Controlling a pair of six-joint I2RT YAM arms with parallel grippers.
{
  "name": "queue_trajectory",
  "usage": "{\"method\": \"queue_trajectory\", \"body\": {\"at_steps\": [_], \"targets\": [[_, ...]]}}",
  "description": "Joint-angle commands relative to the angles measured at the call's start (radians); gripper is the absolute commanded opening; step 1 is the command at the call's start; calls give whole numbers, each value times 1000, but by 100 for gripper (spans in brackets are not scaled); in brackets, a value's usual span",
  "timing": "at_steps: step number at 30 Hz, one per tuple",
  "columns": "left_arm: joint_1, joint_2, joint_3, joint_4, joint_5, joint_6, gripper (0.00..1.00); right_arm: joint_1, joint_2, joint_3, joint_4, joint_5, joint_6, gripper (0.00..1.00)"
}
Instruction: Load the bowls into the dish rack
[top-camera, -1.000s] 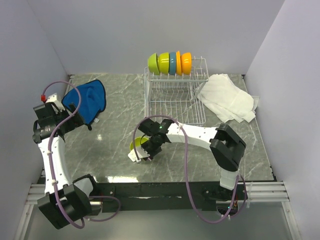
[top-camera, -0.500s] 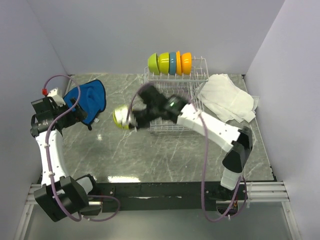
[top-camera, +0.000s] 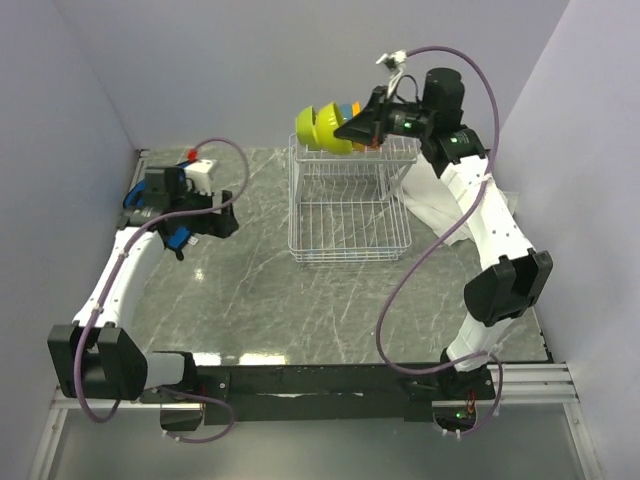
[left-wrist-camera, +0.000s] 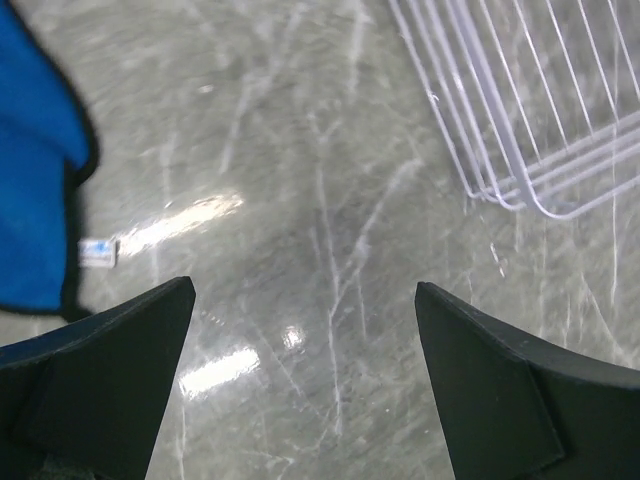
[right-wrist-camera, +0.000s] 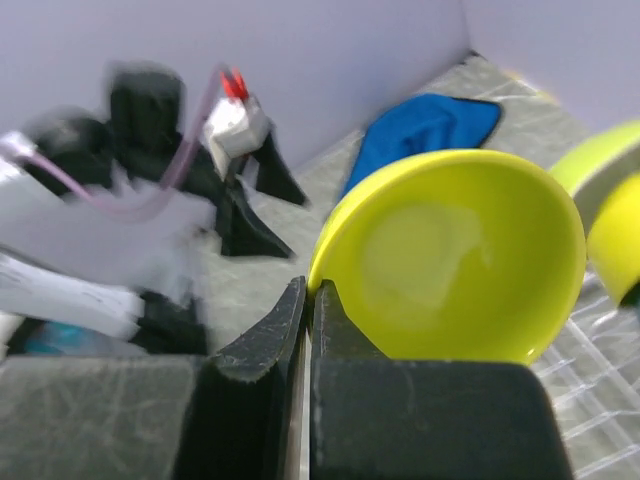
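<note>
The white wire dish rack (top-camera: 350, 257) stands at the back middle of the table. A lime green bowl (top-camera: 305, 125) sits on edge in the rack's raised back section. My right gripper (top-camera: 347, 130) is shut on the rim of a second lime green bowl (top-camera: 329, 127), held on edge just beside the first. In the right wrist view, that held bowl (right-wrist-camera: 455, 255) is pinched between the fingers of my right gripper (right-wrist-camera: 308, 290), and another lime bowl (right-wrist-camera: 612, 185) shows at the right. Slivers of the blue and orange bowls (top-camera: 352, 108) peek from behind the gripper. My left gripper (top-camera: 228, 226) (left-wrist-camera: 304, 290) hangs open over bare table, left of the rack (left-wrist-camera: 505, 195).
A blue cloth (left-wrist-camera: 35, 170) lies at the left of the table, mostly hidden under the left arm in the top view. A crumpled white towel (top-camera: 455, 205) lies right of the rack. Walls close in the back and both sides.
My right arm has lifted the lime bowl from the table's middle up to the rack's back section. My left arm has swung right, across the blue cloth.
</note>
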Motion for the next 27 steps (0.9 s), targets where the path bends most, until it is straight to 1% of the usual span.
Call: {"method": "queue_trajectory", "body": {"at_steps": [1,2,3,4,5,6,11,15,19,23,27], "targets": [[-49,45,95,19,-50,104,100,-170,-63,-82,481,-187,505,0],[-49,86,109,4,-59,110,99,-199,-60,-105,683,-194,594,0],[-49,103,134,-3,-69,119,99,-222,-55,-107,722,-208,671,0],[-49,125,143,-4,-83,130,99,-244,-35,-84,734,-217,684,0],[-49,158,152,-7,-100,133,99,-270,-29,-86,817,-227,766,0],[-49,175,167,-9,-132,132,100,-304,-23,-86,857,-227,798,0],[-51,245,223,-41,-154,164,99,-385,9,-92,978,-210,924,0],[-51,277,286,-108,-172,242,99,-431,52,-122,1087,-193,1012,0],[-49,294,321,-138,-218,329,99,-454,135,-115,1190,-182,1093,0],[-46,295,339,-156,-240,374,99,-462,186,-110,1253,-178,1161,0],[-46,318,355,-177,-284,396,99,-462,232,-96,1294,-179,1190,0]]}}
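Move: My right hand holds the last green bowl near the rack's upper tier. The free slot at the tier's right end lies about 12 cm to its right, 6 cm farther out and 8 cm lower. The near orange bowl bounding that slot stands 7 cm right and 6 cm out, the blue bowl 1 cm right and 6 cm out, both some 8 cm lower. From my left hand the slot is about 38 cm right, 10 cm ahead and 14 cm up. I keep the green bowl's rim pinched and swing my right hand some 17 cm right past the row of bowls, rising about 7 cm first, then pushing forward and sinking about 5 cm towards the free slot while the fingers tip upward some 20 degrees. My open, empty left hand goes about 6 cm forward, dipping 3 cm, shifting slightly right then back left, and turns to point more steeply down. ##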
